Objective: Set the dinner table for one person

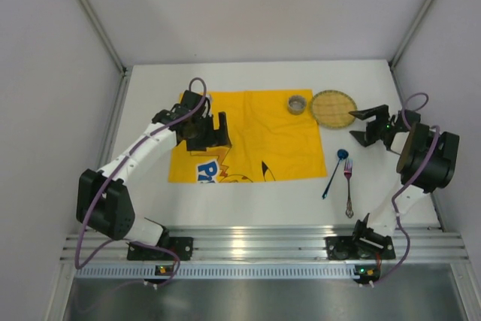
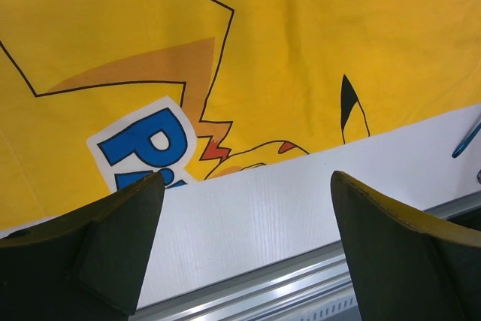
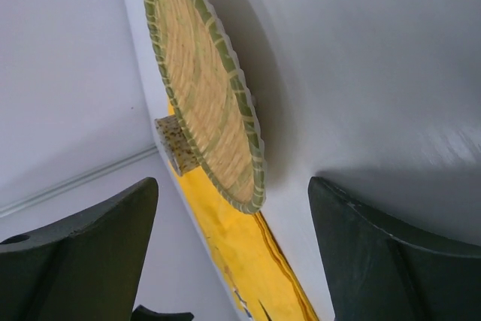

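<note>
The dinner table (image 1: 248, 201) is a white top with a yellow cartoon-printed cloth (image 1: 255, 133) spread across its middle. My left gripper (image 1: 216, 131) hovers open over the cloth's left part. In the left wrist view, nothing sits between the fingers of the left gripper (image 2: 248, 208), which frame the cloth's near edge (image 2: 301, 35) and bare table (image 2: 263, 216). A round woven plate (image 1: 333, 107) lies off the cloth's far right corner. My right gripper (image 1: 359, 125) stands open just right of it, empty. The right wrist view has the right gripper (image 3: 233, 186) facing the woven plate (image 3: 203, 88).
A small speckled metal cup (image 1: 297, 104) sits on the cloth's far right corner, beside the plate; it also shows behind the plate as the cup (image 3: 174, 144). A blue spoon (image 1: 333, 174) and a purple-pink fork (image 1: 348, 189) lie right of the cloth. An aluminium rail (image 1: 255, 242) runs along the near edge.
</note>
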`<move>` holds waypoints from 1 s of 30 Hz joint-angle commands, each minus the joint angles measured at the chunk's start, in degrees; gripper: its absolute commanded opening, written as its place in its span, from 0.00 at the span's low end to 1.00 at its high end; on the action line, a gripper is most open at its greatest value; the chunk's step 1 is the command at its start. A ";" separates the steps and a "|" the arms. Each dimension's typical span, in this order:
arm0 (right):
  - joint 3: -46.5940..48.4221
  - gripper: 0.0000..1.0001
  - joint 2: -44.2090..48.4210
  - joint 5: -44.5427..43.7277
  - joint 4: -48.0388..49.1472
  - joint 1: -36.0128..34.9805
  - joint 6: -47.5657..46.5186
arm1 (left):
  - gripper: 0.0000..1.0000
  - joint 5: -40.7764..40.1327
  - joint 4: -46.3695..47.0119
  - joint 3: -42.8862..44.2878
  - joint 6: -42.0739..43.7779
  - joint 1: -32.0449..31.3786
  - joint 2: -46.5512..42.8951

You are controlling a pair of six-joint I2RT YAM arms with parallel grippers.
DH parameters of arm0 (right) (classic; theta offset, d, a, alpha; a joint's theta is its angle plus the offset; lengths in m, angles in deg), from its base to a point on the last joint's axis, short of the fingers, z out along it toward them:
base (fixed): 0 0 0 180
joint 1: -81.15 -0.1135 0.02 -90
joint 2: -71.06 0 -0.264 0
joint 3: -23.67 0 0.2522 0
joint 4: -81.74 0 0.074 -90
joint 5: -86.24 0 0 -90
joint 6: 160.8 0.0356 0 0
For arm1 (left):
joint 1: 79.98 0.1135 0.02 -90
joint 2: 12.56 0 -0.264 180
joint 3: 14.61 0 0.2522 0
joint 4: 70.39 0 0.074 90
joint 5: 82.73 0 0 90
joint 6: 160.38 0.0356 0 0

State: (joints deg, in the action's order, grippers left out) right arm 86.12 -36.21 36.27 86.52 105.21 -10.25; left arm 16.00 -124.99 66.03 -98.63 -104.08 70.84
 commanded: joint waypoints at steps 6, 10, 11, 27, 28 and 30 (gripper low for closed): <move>5.10 0.75 -7.08 -1.18 8.26 -2.34 0.62 | 0.97 -2.58 -1.61 -0.08 -1.81 -0.42 -2.36; 7.21 0.63 -8.93 -2.24 6.51 -4.36 -1.48 | 0.97 -3.19 -2.31 1.06 -1.72 -0.51 -1.57; 7.82 0.60 -9.19 -2.50 5.89 -4.98 -1.93 | 0.97 -3.28 -2.49 1.33 -1.72 -0.51 -1.31; 16.61 0.00 2.22 -10.48 -19.85 -1.47 -19.33 | 0.97 -2.23 -0.56 4.23 -1.81 -0.86 2.03; 17.23 0.00 3.36 -11.02 -20.65 -1.12 -19.33 | 0.97 -2.14 -0.56 4.67 -1.81 -0.86 2.12; 20.30 0.00 5.83 -11.20 -22.92 -0.76 -19.25 | 0.97 -2.14 -0.38 5.20 -1.46 -0.86 2.38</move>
State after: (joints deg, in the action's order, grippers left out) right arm 100.76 -36.62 27.77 67.92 103.26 -26.42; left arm 13.66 -127.04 68.41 -100.29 -104.62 72.94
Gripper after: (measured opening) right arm 0.058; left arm 0.972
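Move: The woven plate's middle lies some 9 cm ahead of the right hand, 7 cm to its left and about 4 cm below it, with the near right rim only a few centimetres off. The cup stands about 10 cm ahead and 19 cm left; the spoon lies some 16 cm back and 6 cm left, the fork 21 cm back and 1 cm left. From the left hand the plate is roughly 20 cm ahead, 41 cm right and 13 cm below. The open right hand slides level forward about 4 cm towards the woven plate, then eases left and sinks some 2.5 cm as its fingers shut and pinch the near right rim. Keeping that pinch, it rises about 4 cm and carries the rim some 5 cm to the right, away from the cup, rolling roughly 15 degrees so that its left side dips. ##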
